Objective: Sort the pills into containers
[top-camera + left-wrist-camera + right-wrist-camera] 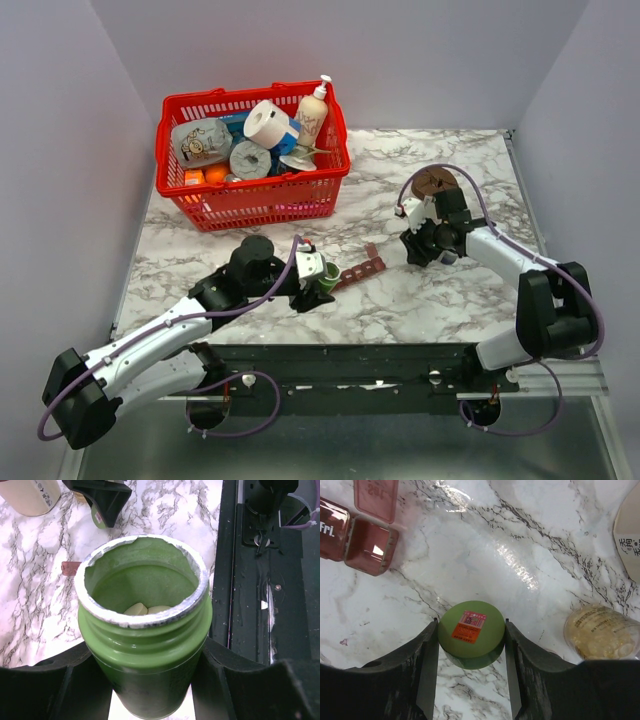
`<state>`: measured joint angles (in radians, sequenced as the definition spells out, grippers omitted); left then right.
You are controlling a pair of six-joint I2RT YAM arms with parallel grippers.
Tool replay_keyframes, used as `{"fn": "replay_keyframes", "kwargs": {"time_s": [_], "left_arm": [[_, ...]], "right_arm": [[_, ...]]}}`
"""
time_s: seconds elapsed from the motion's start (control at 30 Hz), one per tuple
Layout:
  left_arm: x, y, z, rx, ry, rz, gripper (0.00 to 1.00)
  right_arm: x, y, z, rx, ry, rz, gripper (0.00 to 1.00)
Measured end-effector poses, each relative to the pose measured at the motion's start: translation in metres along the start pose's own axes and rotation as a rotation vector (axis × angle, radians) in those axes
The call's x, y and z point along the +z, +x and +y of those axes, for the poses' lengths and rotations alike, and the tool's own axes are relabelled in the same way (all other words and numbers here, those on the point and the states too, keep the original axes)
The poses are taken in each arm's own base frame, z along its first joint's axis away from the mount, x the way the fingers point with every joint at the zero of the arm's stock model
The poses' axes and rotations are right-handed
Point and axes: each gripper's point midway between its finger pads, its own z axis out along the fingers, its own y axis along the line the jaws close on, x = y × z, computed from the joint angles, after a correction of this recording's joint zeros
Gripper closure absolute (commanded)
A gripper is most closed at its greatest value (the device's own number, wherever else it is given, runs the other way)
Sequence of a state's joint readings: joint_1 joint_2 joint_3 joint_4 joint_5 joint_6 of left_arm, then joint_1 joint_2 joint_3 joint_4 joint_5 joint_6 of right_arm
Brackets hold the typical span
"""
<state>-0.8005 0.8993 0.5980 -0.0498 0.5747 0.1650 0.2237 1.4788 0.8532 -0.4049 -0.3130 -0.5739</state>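
Observation:
My left gripper (147,682) is shut on an uncapped green pill bottle (145,645), tilted toward the containers. Pale pills (147,609) lie at its bottom. In the top view this gripper (318,283) holds the bottle (329,282) just left of the containers (361,271), a dark red-brown strip lying on the marble. My right gripper (471,630) is shut on the bottle's green cap (471,632), which has an orange and pink sticker, just above the table. Open compartments of the containers (371,545) lie up-left of it. From above, the right gripper (424,246) sits right of the strip.
A red mesh basket (250,200) full of groceries stands at the back left. A brown-topped round jar (435,182) stands behind the right gripper. A clear jar of yellow capsules (602,632) lies right of the cap. The table's dark front rail (400,365) runs along the near edge.

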Motion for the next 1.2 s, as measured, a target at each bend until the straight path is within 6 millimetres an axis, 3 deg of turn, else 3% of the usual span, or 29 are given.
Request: {"fn": "replay_keyframes", "kwargs": {"time_s": [0.4, 0.67, 0.8, 0.83, 0.87, 0.97, 1.1, 1.2], "left_arm": [[0.000, 0.000, 0.000, 0.001, 0.000, -0.001, 1.00], [0.000, 0.000, 0.000, 0.003, 0.000, -0.001, 1.00], [0.000, 0.000, 0.000, 0.002, 0.001, 0.000, 1.00], [0.000, 0.000, 0.000, 0.002, 0.001, -0.001, 1.00], [0.000, 0.000, 0.000, 0.002, 0.001, -0.001, 1.00], [0.000, 0.000, -0.001, 0.001, 0.007, 0.000, 1.00], [0.003, 0.003, -0.004, -0.008, 0.032, 0.007, 1.00], [0.007, 0.009, -0.008, -0.027, 0.061, 0.023, 1.00]], "right_arm": [[0.005, 0.017, 0.000, -0.003, -0.004, 0.036, 0.35], [0.001, 0.025, 0.005, -0.014, -0.012, 0.047, 0.31], [-0.007, 0.019, 0.009, -0.025, -0.017, 0.021, 0.27], [-0.010, 0.016, 0.011, -0.031, -0.022, 0.006, 0.22], [-0.015, 0.011, 0.014, -0.038, -0.033, -0.012, 0.00], [-0.042, -0.015, 0.027, -0.105, -0.086, -0.107, 0.00], [-0.099, -0.082, 0.046, -0.311, -0.147, -0.372, 0.00], [-0.139, -0.118, 0.075, -0.362, -0.231, -0.581, 0.00]]}}
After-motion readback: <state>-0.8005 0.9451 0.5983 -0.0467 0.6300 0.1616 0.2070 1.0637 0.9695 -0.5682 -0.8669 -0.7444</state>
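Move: The right gripper still holds the green cap; its free patch of table is about 1 cm back, 1 cm to the right and roughly 2 cm below. The white bottle stands some 3 cm ahead and 5 cm right of this hand, the amber bottle 7 cm ahead and 5 cm right, and the pill organizer's middle lies 17 cm left and 3 cm back. From the left hand, that patch is about 15 cm ahead, 23 cm right and 16 cm lower. Set the green cap down with the right gripper: ease it about 1.5 cm down onto the marble, drifting slightly back and right, and let the fingers open. Then spread them wide and lift quickly some 19 cm, swinging left and a little back while the wrist tips up and turns counter-clockwise. Keep the left gripper's hold on the open green bottle. ##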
